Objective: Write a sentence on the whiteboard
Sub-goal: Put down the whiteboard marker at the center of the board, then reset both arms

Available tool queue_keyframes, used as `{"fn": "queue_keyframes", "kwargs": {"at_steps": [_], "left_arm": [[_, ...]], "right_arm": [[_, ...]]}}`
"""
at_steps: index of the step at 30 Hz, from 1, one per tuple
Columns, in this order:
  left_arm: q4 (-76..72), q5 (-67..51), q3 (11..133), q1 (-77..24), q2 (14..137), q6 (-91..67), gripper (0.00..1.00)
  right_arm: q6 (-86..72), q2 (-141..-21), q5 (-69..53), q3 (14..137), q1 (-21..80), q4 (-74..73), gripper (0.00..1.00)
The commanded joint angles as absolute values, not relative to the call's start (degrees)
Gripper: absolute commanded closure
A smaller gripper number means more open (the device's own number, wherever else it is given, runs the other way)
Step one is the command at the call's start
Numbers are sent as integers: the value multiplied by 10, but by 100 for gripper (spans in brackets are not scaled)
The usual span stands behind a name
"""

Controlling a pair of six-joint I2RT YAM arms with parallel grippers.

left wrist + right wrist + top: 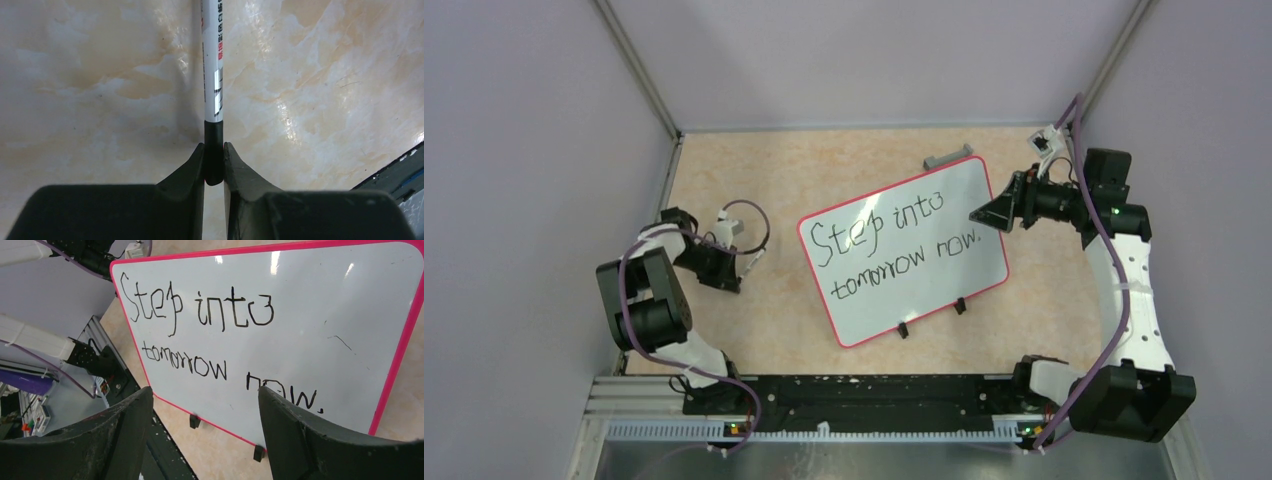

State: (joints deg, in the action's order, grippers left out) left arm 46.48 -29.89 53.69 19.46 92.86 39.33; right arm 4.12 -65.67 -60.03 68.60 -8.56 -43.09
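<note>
The whiteboard (944, 215) lies tilted on the tan table with a pink-red rim and two black clips (903, 329) on its near edge. The sentence (889, 245) reads "Step into tomorrow now." in two black lines. It also shows in the right wrist view (200, 315). My left gripper (736, 268) is to the left of the board and shut on the black end of a white marker (212, 75), which points away over the table. My right gripper (984, 215) hovers at the board's right edge, jaws wide open and empty (205, 390).
A small grey block (949, 157) lies beyond the board's far edge. A black rail (864, 395) runs along the near table edge. Lilac walls close in the left, the right and the back.
</note>
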Motion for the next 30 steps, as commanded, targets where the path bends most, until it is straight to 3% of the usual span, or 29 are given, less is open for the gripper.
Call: {"fn": "queue_keyframes", "kwargs": {"at_steps": [1,16,21,24,30], "left_arm": [[453,-270,520,199,936,404,77],[497,-311,542,198,895,404,45],[560,-363,616,197,861,390,21],[594,-392,680,196,854,379,2],[606,-418,813,196,854,332,1]], "right_arm": [[56,-644,-604,686,-91,-430,26],[92,-637,-565,703,-91,-470,26],[109,-648,-545,739,-92,-494,25],[118,-659,-532,769,-95,-507,24],[140,-688,-530,835,-134,-535,23]]}}
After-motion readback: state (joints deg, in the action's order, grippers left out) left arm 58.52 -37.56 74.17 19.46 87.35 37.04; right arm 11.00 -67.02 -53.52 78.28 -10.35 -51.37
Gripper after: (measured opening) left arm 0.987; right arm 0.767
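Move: The left hand still has the whiteboard marker by its black end, just above the bare table. The marker's middle is about 4 cm ahead, 3 cm to the right and 1 cm above the hand, and the tabletop is only a couple of centimetres down. The whiteboard's middle lies roughly 38 cm right and 9 cm ahead, its left-hand black clip some 38 cm right and 9 cm back. From the right hand, the marker is about 52 cm left, 3 cm ahead and 26 cm below. The left hand eases down and back about 1 cm to set the marker on the table left of the whiteboard, its already loosening fingers spreading steadily to wide open and letting go of the black end. It then climbs quickly some 13 cm off the table while going about 7 cm forward, the fingers tilting forward some 15 degrees, as the empty right hand, still open beside the whiteboard, dips slightly, then rises and drifts right a few centimetres. ##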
